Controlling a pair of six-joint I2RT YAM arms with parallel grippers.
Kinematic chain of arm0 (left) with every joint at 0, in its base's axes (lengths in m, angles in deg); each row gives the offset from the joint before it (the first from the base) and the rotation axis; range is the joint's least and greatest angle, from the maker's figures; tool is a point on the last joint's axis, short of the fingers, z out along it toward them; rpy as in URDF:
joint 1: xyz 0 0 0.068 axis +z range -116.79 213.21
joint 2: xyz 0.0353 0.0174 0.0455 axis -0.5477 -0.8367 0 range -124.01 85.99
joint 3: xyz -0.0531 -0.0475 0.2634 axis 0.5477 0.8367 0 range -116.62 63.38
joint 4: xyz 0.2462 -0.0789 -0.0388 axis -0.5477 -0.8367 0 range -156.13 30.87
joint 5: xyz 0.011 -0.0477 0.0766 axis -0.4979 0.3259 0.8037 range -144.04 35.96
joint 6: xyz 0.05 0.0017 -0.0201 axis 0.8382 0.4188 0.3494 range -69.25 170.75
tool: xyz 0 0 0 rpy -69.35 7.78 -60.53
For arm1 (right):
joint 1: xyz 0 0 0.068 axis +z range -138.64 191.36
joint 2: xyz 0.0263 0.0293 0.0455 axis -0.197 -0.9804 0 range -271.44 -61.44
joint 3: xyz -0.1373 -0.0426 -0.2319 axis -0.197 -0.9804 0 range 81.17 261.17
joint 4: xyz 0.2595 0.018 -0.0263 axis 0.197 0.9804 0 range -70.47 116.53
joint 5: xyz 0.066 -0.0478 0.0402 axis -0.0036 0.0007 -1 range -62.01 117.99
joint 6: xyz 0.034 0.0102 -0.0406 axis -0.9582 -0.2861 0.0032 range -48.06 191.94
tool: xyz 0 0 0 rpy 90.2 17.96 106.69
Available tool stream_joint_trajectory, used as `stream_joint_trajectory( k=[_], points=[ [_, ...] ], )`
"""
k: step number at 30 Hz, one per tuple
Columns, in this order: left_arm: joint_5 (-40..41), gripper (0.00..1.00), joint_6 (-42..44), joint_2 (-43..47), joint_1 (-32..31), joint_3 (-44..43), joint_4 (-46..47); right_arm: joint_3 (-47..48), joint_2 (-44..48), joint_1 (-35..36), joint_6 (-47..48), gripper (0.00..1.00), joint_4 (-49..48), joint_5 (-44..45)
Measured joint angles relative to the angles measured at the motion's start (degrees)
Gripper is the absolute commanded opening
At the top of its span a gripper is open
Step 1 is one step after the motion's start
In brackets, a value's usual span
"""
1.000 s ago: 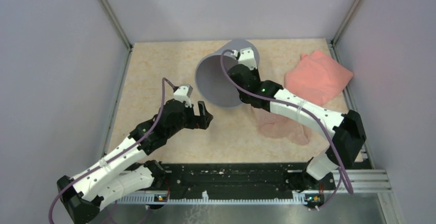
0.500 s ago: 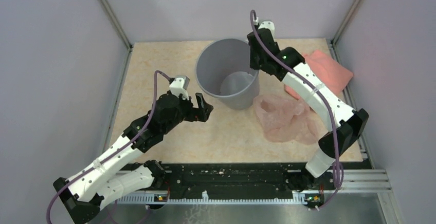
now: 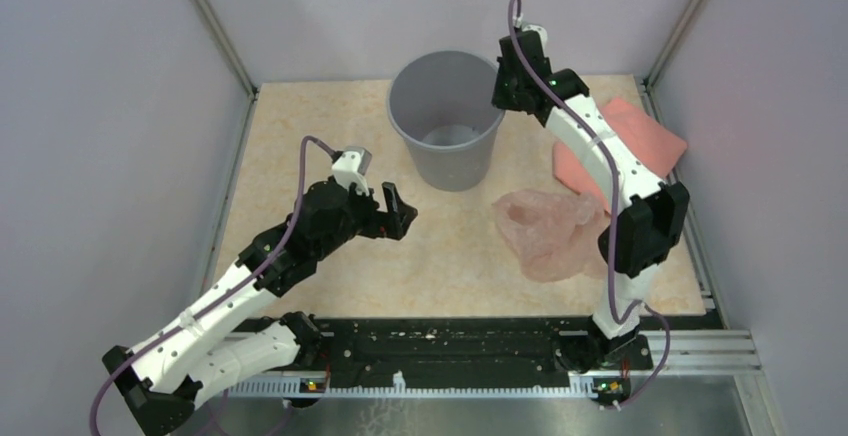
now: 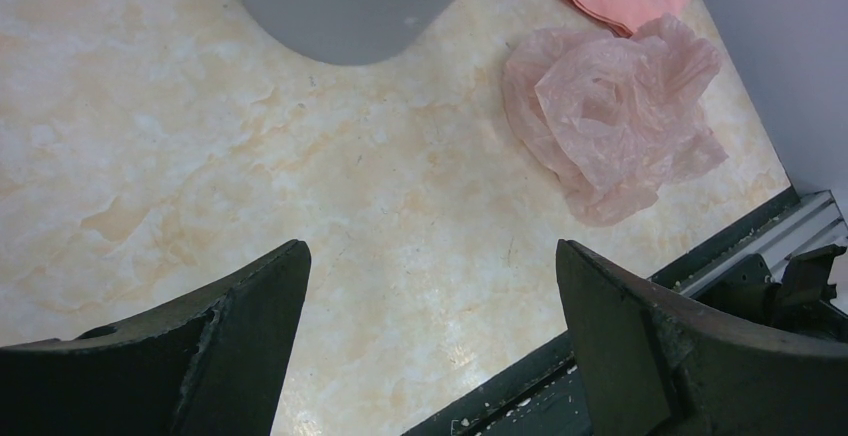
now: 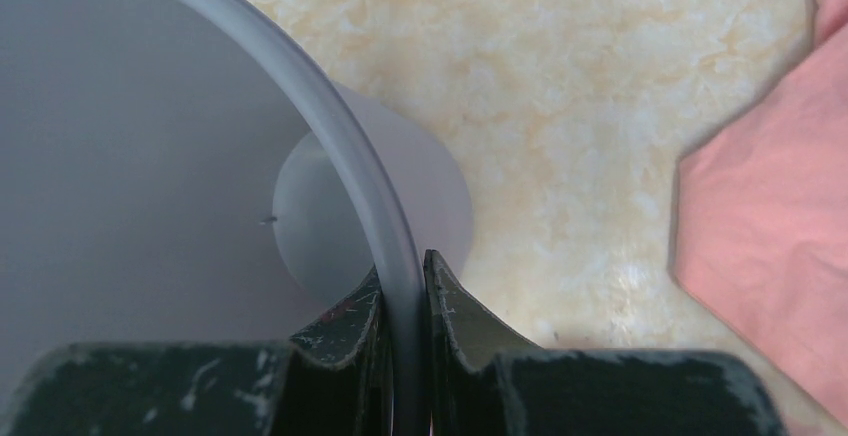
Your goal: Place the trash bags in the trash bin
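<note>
The grey trash bin (image 3: pixel 452 164) stands upright at the back middle of the table, nothing showing inside it. My right gripper (image 3: pixel 498 93) is shut on its right rim, one finger inside the wall and one outside; the right wrist view shows the rim (image 5: pixel 345 151) pinched in the right gripper (image 5: pixel 403 268). The crinkly pale pink trash bag (image 3: pixel 548 232) lies loose on the table in front of and to the right of the bin. My left gripper (image 3: pixel 396 211) hovers open left of the bag, holding nothing. In the left wrist view the trash bag (image 4: pixel 612 116) lies beyond the left gripper (image 4: pixel 430 248).
A folded salmon-pink bundle (image 3: pixel 640 142) lies at the back right by the wall, close behind the bag. Grey walls close in the table (image 3: pixel 300 136) on three sides. A black rail (image 3: pixel 470 341) runs along the near edge.
The right arm has swung the bin from tilted on its side to upright and carried it towards the back. The bag, partly under that arm before, now lies mostly uncovered. The left arm barely moved.
</note>
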Motion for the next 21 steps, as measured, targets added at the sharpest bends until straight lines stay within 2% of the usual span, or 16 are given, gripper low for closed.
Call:
stream_joint_trajectory(
  k=[10,18,21],
  points=[
    [-0.66,0.98,-0.02,0.28,0.00,0.00,-1.99,17.18,-15.80,-3.72,-1.40,0.02,-1.29,-1.49],
    [-0.52,0.98,-0.42,0.42,0.00,0.00,-2.93,20.09,-18.36,-5.29,-1.97,0.36,-3.43,-3.78],
    [-0.28,0.98,-0.68,0.42,0.00,0.02,-3.41,20.13,-18.36,-5.35,-1.92,0.59,-4.61,-4.83]
  ],
)
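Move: My right hand still pinches the trash bin by its right rim; the bin's middle lies about 12 cm to the left, roughly level fore and aft, and some 13 cm below. The crumpled trash bag lies about 14 cm back and 10 cm right, the folded trash bag about 5 cm ahead and 28 cm right, both some 27 cm down. From my left hand the bin is about 25 cm ahead, 11 cm right, 12 cm below. I push my right hand about 10 cm straight forward, fast at first and then easing off, taking the pinched rim with me towards the back of the table, away from the crumpled trash bag. Once nearly stopped, I open the fingers to well under half, releasing the pinch while they still straddle the rim. ##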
